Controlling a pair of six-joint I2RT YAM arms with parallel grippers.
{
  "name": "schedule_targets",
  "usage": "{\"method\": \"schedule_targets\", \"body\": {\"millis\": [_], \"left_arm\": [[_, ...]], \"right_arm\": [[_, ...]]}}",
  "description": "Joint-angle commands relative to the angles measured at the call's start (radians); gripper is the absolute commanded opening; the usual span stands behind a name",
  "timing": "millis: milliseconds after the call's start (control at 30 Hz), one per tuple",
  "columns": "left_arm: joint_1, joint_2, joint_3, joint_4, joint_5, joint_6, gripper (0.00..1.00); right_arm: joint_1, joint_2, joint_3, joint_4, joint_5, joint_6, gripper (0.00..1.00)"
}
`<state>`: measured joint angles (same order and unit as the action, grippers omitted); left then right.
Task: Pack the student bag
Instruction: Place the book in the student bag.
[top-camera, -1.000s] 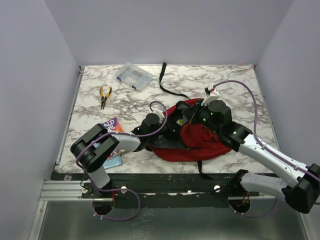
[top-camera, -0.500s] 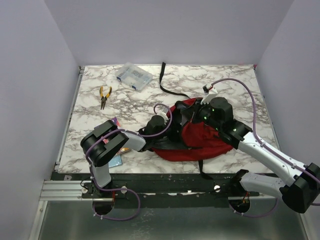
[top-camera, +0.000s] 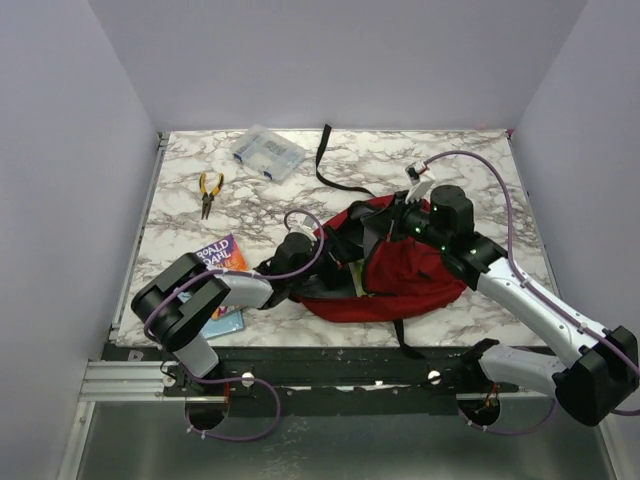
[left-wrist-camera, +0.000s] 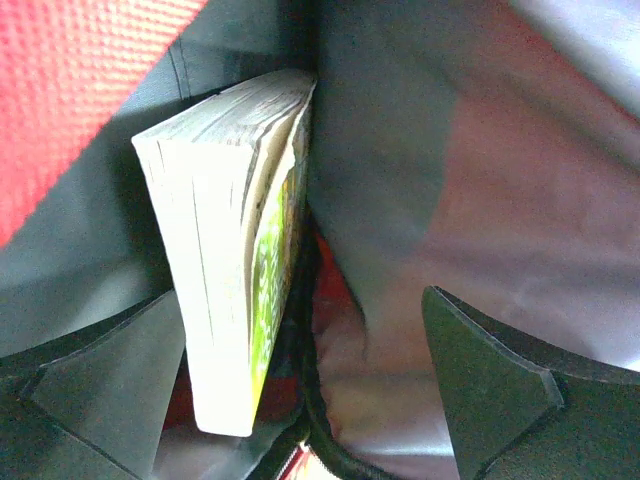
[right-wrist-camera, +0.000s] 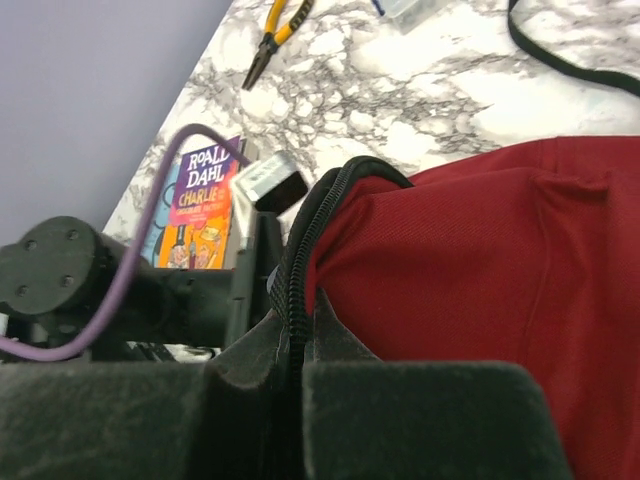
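Note:
The student bag (top-camera: 410, 275), dark red with black straps, lies at the middle of the table with its mouth facing left. My left gripper (top-camera: 332, 264) reaches into that mouth. In the left wrist view it (left-wrist-camera: 300, 305) is open, and a thick paperback with a green cover (left-wrist-camera: 225, 250) stands on edge against the left finger (left-wrist-camera: 110, 370), not pinched. Dark lining (left-wrist-camera: 470, 170) surrounds it. My right gripper (top-camera: 408, 222) is shut on the bag's black zip edge (right-wrist-camera: 300, 260) and holds the red top flap (right-wrist-camera: 480, 260) up.
A Roald Dahl book (top-camera: 220, 250) and a blue item (top-camera: 228, 321) lie left of the bag, beside the left arm. Yellow-handled pliers (top-camera: 209, 190), a clear plastic box (top-camera: 267, 152) and a loose black strap (top-camera: 335, 170) sit toward the back.
My left gripper has opened and let go of the green-covered book inside the bag. The right gripper has kept holding the zip edge in place.

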<state>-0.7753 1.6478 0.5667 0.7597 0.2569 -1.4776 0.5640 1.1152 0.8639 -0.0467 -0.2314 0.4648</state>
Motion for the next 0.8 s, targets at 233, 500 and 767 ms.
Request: {"method": "schedule_targets", "body": {"millis": [233,500,767], "left_arm": [[0.026,-0.295,-0.010,-0.326,-0.118,0.268,0.98],[0.087,-0.588,-0.104,-0.486,-0.176,0.437,0.97],[0.089,-0.695,-0.238,-0.546,-0.191,0.495,0.96]], "right_arm": [[-0.122,-0.015,0.019,-0.024,-0.082,-0.070,0.01],[-0.124,0.057,0.050,0.005,-0.212,-0.106,0.01],[-0.124,0.216,0.116,0.075,-0.385,-0.100,0.01]]}}
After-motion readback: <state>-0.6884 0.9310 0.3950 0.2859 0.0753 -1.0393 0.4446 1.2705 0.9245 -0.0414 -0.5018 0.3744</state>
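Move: The Roald Dahl book lies some 33 cm to the left of the left hand, 3 cm back and 10 cm lower; the blue book is about 9 cm nearer the base from it. The green book, already freed in the bag, is about 3 cm right of the left hand, 4 cm back and 5 cm below. From the right hand, the Roald Dahl book is about 40 cm left, 12 cm back and 22 cm below. Left hand, still open, leaves the green book, about 11 cm left and 6 up; right keeps pinching rim. ##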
